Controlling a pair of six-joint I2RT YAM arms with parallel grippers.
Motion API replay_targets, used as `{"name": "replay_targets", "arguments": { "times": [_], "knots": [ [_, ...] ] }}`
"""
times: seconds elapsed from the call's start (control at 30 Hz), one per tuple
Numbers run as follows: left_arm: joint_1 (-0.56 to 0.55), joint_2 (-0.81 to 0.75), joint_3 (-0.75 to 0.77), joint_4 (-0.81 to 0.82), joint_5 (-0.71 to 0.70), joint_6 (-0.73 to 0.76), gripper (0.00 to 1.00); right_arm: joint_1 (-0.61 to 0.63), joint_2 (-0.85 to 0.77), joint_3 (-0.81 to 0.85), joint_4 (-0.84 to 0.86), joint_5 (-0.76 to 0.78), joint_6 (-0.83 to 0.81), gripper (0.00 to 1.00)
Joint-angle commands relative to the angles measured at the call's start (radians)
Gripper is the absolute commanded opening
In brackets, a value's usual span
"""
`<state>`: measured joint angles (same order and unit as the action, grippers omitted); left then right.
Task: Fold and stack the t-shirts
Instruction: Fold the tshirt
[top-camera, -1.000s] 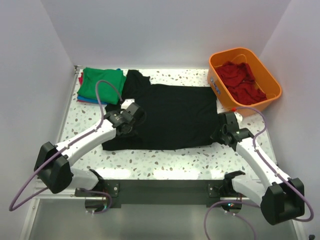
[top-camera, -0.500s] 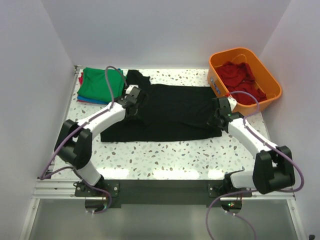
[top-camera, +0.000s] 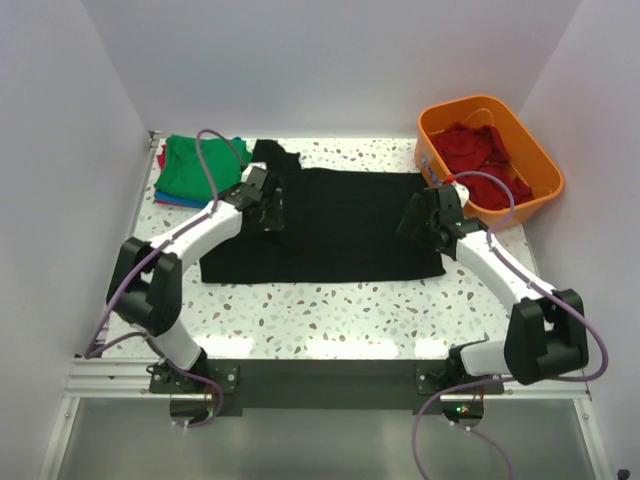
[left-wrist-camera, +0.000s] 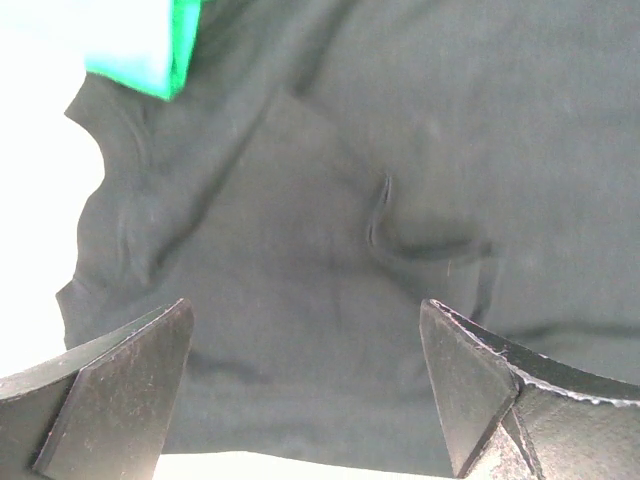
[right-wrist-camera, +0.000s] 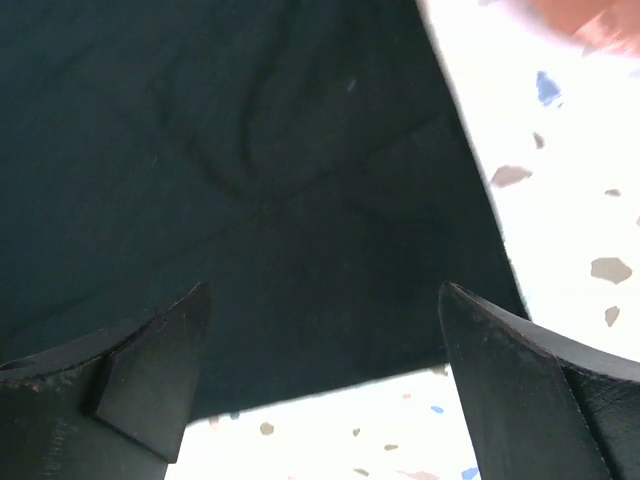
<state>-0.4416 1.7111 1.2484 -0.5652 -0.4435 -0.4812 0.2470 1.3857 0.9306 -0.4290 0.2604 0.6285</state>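
Note:
The large black t-shirt (top-camera: 340, 225) lies flat across the middle of the table, one sleeve pointing to the back left. My left gripper (top-camera: 268, 205) hovers over its left part, open and empty, with black cloth (left-wrist-camera: 330, 180) under the jaws (left-wrist-camera: 305, 325). Over the shirt's right edge my right gripper (top-camera: 417, 218) is also open and empty (right-wrist-camera: 322, 300), with black cloth (right-wrist-camera: 230, 150) below. A folded green t-shirt (top-camera: 200, 165) tops a stack at the back left, its corner showing in the left wrist view (left-wrist-camera: 140, 45). Red shirts (top-camera: 482, 160) lie crumpled in the tub.
The orange plastic tub (top-camera: 540, 165) stands at the back right, just beyond the right gripper. Blue and red folded cloth edges (top-camera: 170, 200) peek out under the green shirt. White walls close in the table on three sides. Speckled tabletop (top-camera: 330, 310) shows in front of the black shirt.
Both grippers went from shut on the black shirt's cloth to open, after moving toward the back of the table. The shirt's front edge now lies farther back.

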Motion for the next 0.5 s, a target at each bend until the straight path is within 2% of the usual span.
{"name": "replay_targets", "arguments": {
  "times": [0.0, 0.1, 0.2, 0.37, 0.47],
  "knots": [
    [-0.003, -0.126, -0.136, 0.051, 0.098, -0.043, 1.0, 0.021, -0.092, -0.056, 0.03, -0.088, -0.03, 0.99],
    [-0.003, -0.208, -0.251, 0.125, 0.161, -0.075, 1.0, 0.047, -0.09, -0.11, 0.078, -0.136, -0.05, 0.99],
    [-0.003, -0.209, -0.308, 0.148, 0.147, -0.108, 1.0, 0.092, -0.008, -0.085, 0.11, -0.15, -0.081, 0.99],
    [-0.002, -0.121, -0.346, 0.189, 0.164, -0.164, 1.0, 0.115, 0.148, -0.021, 0.135, -0.124, -0.104, 0.99],
    [-0.002, -0.074, -0.348, 0.148, 0.178, -0.22, 1.0, 0.117, 0.167, -0.045, 0.108, -0.107, -0.086, 0.99]
  ]
}}
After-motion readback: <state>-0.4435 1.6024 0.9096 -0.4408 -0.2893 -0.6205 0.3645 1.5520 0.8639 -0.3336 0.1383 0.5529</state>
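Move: Below and behind both open hands runs the t-shirt's folded near edge: for the left hand about 10 cm back and 9 cm down, its left corner some 12 cm to the left; for the right, the stretch aimed at is roughly 7 cm back, 6 cm left and 10 cm down, its right corner about 3 cm to the right. The green stack lies about 14 cm ahead and 12 cm left of the left hand; the orange bin, about 15 cm ahead and 13 cm right of the right. Drawing back about 7 cm over the folded shirt, the left hand first travels mostly level and then sinks some 6 cm towards its near edge. The right hand drops about as far while swinging left and a little back, in from the right corner, turning some 15 degrees counter-clockwise. Both tip slightly more downward, fingers staying wide open; whether they touch the cloth can't be seen. ##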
